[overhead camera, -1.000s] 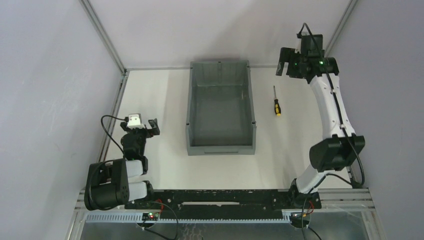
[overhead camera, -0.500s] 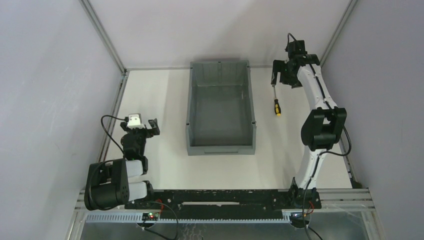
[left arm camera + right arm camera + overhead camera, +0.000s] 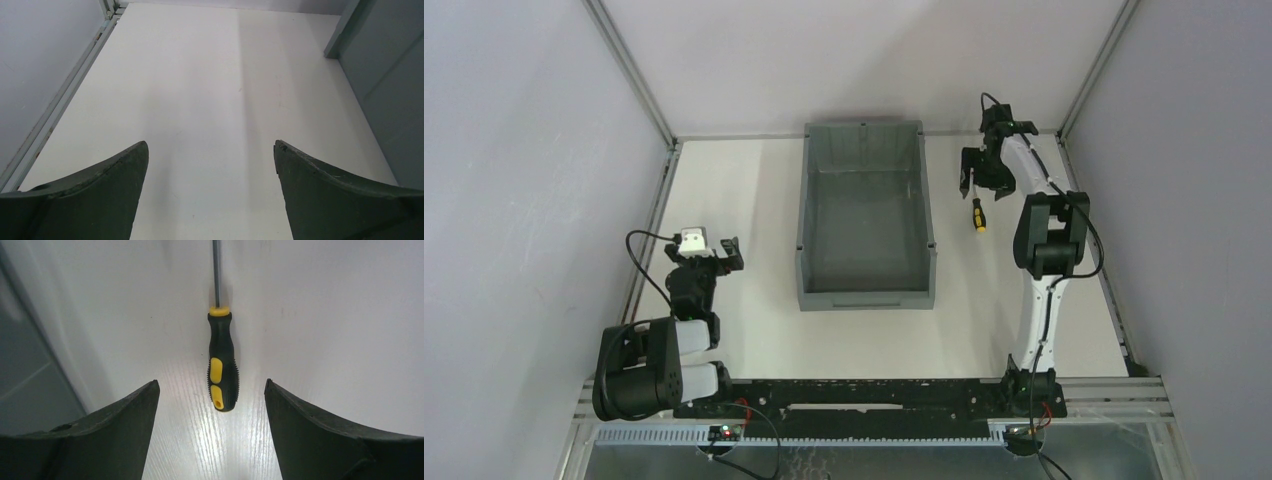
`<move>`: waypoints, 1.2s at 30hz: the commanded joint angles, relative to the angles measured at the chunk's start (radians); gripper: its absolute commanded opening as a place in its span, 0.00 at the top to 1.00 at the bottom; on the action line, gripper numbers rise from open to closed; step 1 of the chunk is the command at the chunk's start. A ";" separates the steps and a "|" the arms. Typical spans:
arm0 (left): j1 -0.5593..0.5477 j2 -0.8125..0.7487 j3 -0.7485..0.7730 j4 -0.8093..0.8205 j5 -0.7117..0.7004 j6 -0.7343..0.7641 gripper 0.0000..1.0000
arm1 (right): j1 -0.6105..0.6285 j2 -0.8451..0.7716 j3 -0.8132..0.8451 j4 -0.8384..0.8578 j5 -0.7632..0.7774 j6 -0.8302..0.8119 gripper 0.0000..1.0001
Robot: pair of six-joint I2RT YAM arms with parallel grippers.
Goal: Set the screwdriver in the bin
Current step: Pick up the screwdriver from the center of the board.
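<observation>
The screwdriver (image 3: 977, 214), with a yellow-and-black handle and a thin shaft, lies flat on the white table just right of the grey bin (image 3: 864, 225). My right gripper (image 3: 974, 188) hovers over its handle end, open and holding nothing. In the right wrist view the screwdriver (image 3: 222, 370) lies lengthwise ahead of the right gripper (image 3: 211, 385), its handle butt close to the gap between the fingertips and untouched. A bin wall (image 3: 20, 365) shows at the left. My left gripper (image 3: 730, 252) rests open at the near left, and in its own view the left gripper (image 3: 211, 145) has only bare table between its fingers.
The enclosure's back wall and metal corner posts (image 3: 1084, 75) stand close behind the right arm. The bin's outer wall (image 3: 390, 75) rises to the right of the left gripper. A frame rail (image 3: 60, 105) runs along the table's left edge.
The right arm has folded inward and come down from the back right corner to just over the screwdriver, its jaws narrowing a little. The left arm has not moved.
</observation>
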 commanded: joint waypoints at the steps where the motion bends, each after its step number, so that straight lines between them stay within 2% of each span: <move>1: -0.003 -0.012 0.039 0.041 -0.006 -0.011 0.00 | -0.007 0.047 0.055 -0.011 0.011 -0.009 0.16; 15: -0.003 -0.012 0.039 0.043 -0.006 -0.011 0.00 | -0.016 0.183 0.114 -0.027 0.053 -0.011 0.35; 27: -0.003 -0.012 0.040 0.042 -0.005 -0.011 0.00 | -0.018 0.234 0.133 -0.031 0.062 -0.013 0.50; 36: -0.003 -0.013 0.038 0.042 -0.006 -0.011 0.00 | -0.019 0.235 0.134 -0.035 0.046 -0.014 0.73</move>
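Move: The screwdriver lies flat under the right hand, its middle about 2 cm ahead, 1 cm to the right and 8 cm below, handle end towards the base. The bin's middle is some 27 cm to the right hand's left, 4 cm back and 3 cm below. From the left hand the screwdriver is roughly 14 cm ahead, 62 cm to the right and 10 cm down. Right hand sinks about 7 cm onto the screwdriver's handle, wrist steepening slightly, fingers closing to pinch its front half. ##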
